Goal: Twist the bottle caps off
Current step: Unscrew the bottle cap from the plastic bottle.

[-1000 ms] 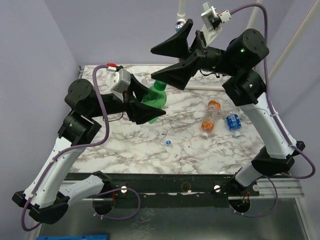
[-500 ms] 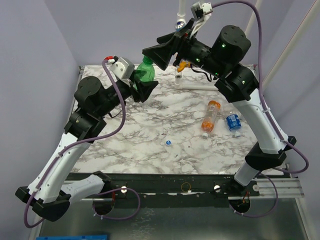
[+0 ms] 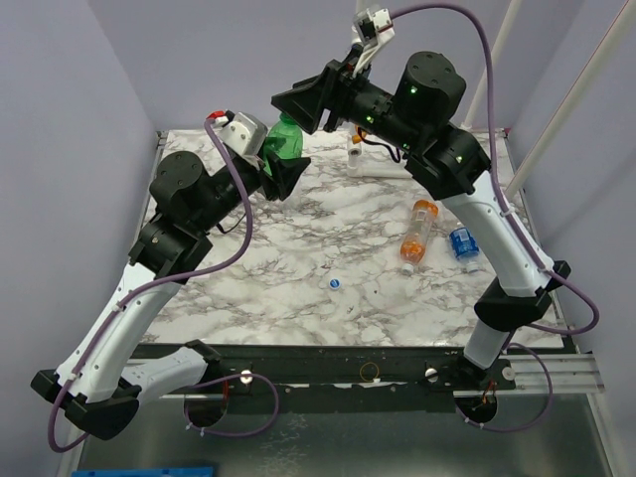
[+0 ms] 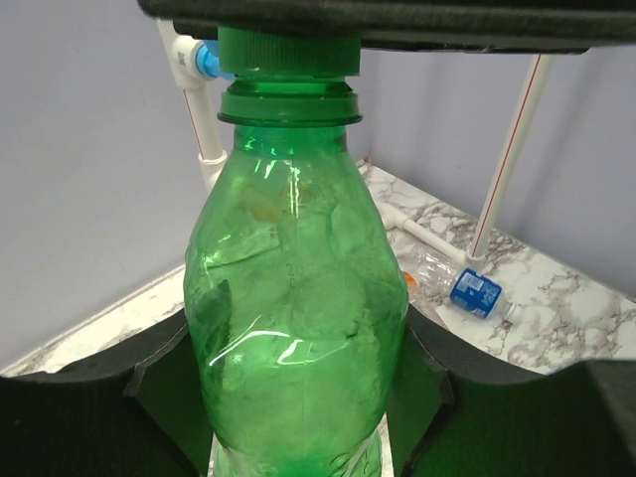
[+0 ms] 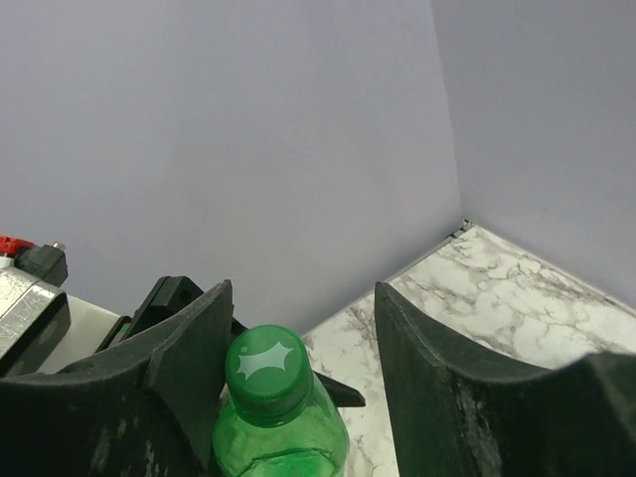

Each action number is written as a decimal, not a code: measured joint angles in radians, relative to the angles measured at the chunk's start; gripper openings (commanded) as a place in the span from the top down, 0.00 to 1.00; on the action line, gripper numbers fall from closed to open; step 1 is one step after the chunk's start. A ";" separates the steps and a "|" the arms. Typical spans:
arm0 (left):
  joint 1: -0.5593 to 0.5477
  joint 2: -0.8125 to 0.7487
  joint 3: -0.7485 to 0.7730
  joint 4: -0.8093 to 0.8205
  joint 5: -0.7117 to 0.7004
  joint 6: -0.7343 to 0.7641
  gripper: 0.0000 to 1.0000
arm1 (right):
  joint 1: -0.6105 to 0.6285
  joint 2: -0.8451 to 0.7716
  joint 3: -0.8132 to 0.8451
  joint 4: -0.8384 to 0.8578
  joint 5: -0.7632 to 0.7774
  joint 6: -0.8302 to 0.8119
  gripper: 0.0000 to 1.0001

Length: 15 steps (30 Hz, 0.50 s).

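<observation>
My left gripper (image 3: pixel 283 161) (image 4: pixel 298 383) is shut on the body of the green bottle (image 3: pixel 286 139) (image 4: pixel 298 298), holding it upright above the back left of the table. Its green cap (image 4: pixel 288 52) (image 5: pixel 266 370) is on the neck. My right gripper (image 3: pixel 296 107) (image 5: pixel 303 298) straddles the cap from the side. One finger (image 5: pixel 189 348) rests against the cap; the other (image 5: pixel 427 358) stands clear of it with a gap, so the jaws are open. An orange bottle (image 3: pixel 417 231) and a blue-labelled bottle (image 3: pixel 464 243) (image 4: pixel 477 293) lie at the right.
A small loose cap (image 3: pixel 336 283) lies on the marble table (image 3: pixel 278 308) near the middle. A white pipe frame (image 3: pixel 363 159) (image 4: pixel 199 109) with a blue fitting (image 4: pixel 206 60) stands at the back. A slanted white pole (image 3: pixel 571 89) runs up at the right.
The left arm lifted the green bottle from a tilt to upright at the back. The right gripper swung left over the cap, and its jaws narrowed around it.
</observation>
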<state>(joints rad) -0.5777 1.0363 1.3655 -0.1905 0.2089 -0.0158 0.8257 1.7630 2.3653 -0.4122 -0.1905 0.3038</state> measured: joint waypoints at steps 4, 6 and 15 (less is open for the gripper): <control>0.000 0.005 -0.001 -0.005 -0.010 0.001 1.00 | 0.004 0.000 -0.015 0.002 -0.001 0.013 0.44; 0.000 0.006 -0.001 -0.005 -0.014 0.002 1.00 | 0.004 0.000 -0.020 0.001 -0.002 0.014 0.45; 0.000 0.009 -0.003 -0.011 -0.021 0.002 1.00 | 0.009 -0.001 -0.029 0.006 -0.018 0.027 0.99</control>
<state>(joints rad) -0.5777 1.0454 1.3624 -0.2016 0.1883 -0.0135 0.8345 1.7618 2.3360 -0.4057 -0.2085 0.3305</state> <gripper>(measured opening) 0.569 0.247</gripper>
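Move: The green bottle's cap already stands between the open right fingers, nearly at the hand point: about 1 cm back, 1 cm left and 1 cm lower, closer to one finger. The green bottle's middle lies some 10 cm below the right hand, about 1 cm back and 1 cm left. A loose blue cap lies on the table about 5 cm back, 6 cm right and 55 cm below. From the left hand the green cap is about 9 cm straight up. Both right fingers close on the sides of the green cap and pinch it near their tips, the gap shrinking to less than half, as the hand settles about 1 cm down and then edges about 1 cm left with no real wrist turn. The left hand keeps its grip round the bottle, holding it upright with barely any drift. ##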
